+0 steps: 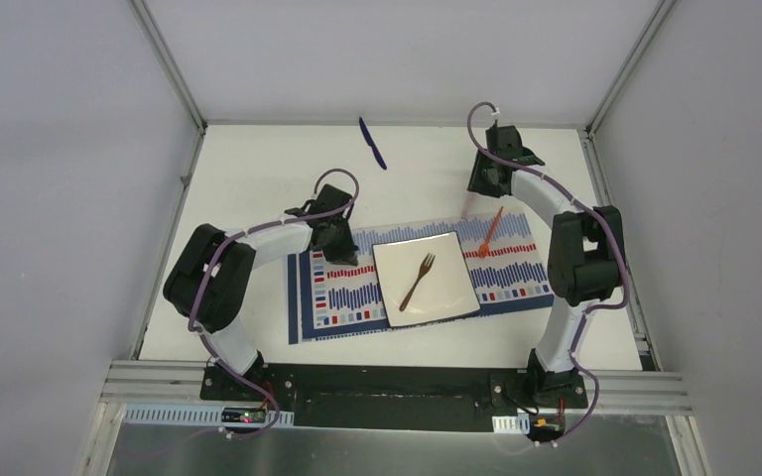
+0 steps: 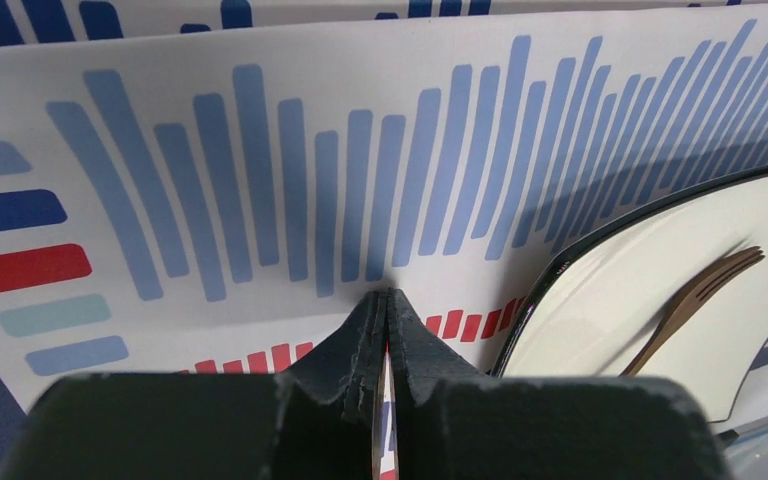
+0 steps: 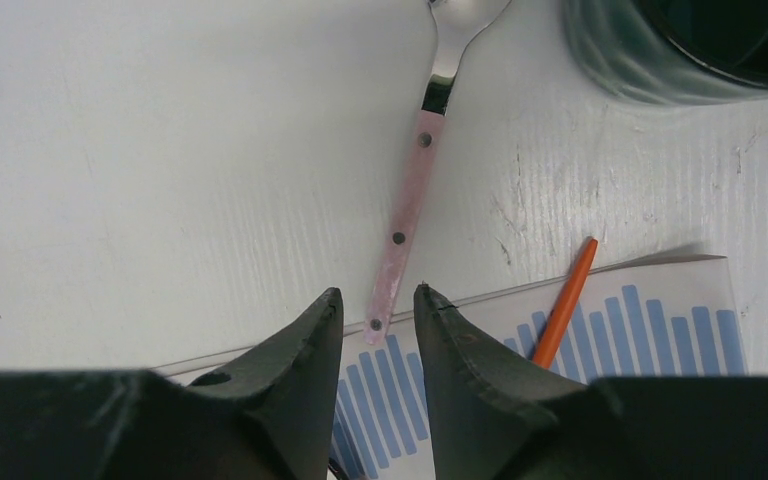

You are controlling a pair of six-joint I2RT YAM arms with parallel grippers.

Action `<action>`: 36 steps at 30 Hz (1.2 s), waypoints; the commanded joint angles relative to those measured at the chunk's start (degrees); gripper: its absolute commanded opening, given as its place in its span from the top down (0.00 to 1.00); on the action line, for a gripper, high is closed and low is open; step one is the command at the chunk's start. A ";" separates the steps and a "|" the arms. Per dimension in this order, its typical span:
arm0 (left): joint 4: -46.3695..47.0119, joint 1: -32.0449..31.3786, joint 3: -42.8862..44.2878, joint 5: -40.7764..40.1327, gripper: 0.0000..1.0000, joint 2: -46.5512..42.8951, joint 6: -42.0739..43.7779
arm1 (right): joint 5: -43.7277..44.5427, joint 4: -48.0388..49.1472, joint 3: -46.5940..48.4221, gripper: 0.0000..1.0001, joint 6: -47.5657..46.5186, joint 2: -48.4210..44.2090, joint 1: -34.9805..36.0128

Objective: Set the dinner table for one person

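Note:
The white dinner table (image 1: 258, 178) carries a blue-, red- and white-striped placemat (image 1: 342, 297). A square white plate (image 1: 451, 253) sits on the mat with a brown fork (image 1: 418, 281) on it. My left gripper (image 1: 337, 248) is shut low over the mat's left part (image 2: 260, 150), and I see nothing held. The plate (image 2: 610, 300) and fork (image 2: 700, 295) lie to its right. My right gripper (image 3: 377, 292) is open at the mat's back right edge. Its tips straddle the end of a pink-handled spoon (image 3: 410, 200) lying on the table.
An orange utensil (image 1: 491, 233) lies across the mat's right part, close to my right gripper (image 1: 483, 188); it also shows in the right wrist view (image 3: 565, 300). A dark blue utensil (image 1: 372, 144) lies at the back. A dark green vessel (image 3: 680, 50) stands beyond the spoon.

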 commanded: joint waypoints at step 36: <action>-2.28 13.23 7.91 -1.79 0.98 11.53 4.18 | 2.30 -2.23 1.02 0.63 -1.61 -0.33 -0.18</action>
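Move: The placemat's far-left corner, on its upper layer, lies about 6 cm ahead of the left hand and 9 cm to its left, roughly 1 cm below the hand point. The plate's middle is some 12 cm to this hand's right and 4 cm nearer the base; the fork on it is about 11 cm right and 5 cm back. From the right hand that same corner is some 32 cm left, 8 cm back and 8 cm down. Forward and to its left, the left hand slides its shut fingertips over the placemat, about 5 cm out and 3.5 cm leftward, staying down on the cloth and sinking a mere half centimetre. It heads away from the plate and towards the placemat's far-left corner, starting slowly and then quickening before it stops just short of the far edge; the wrist turns slightly counter-clockwise. ##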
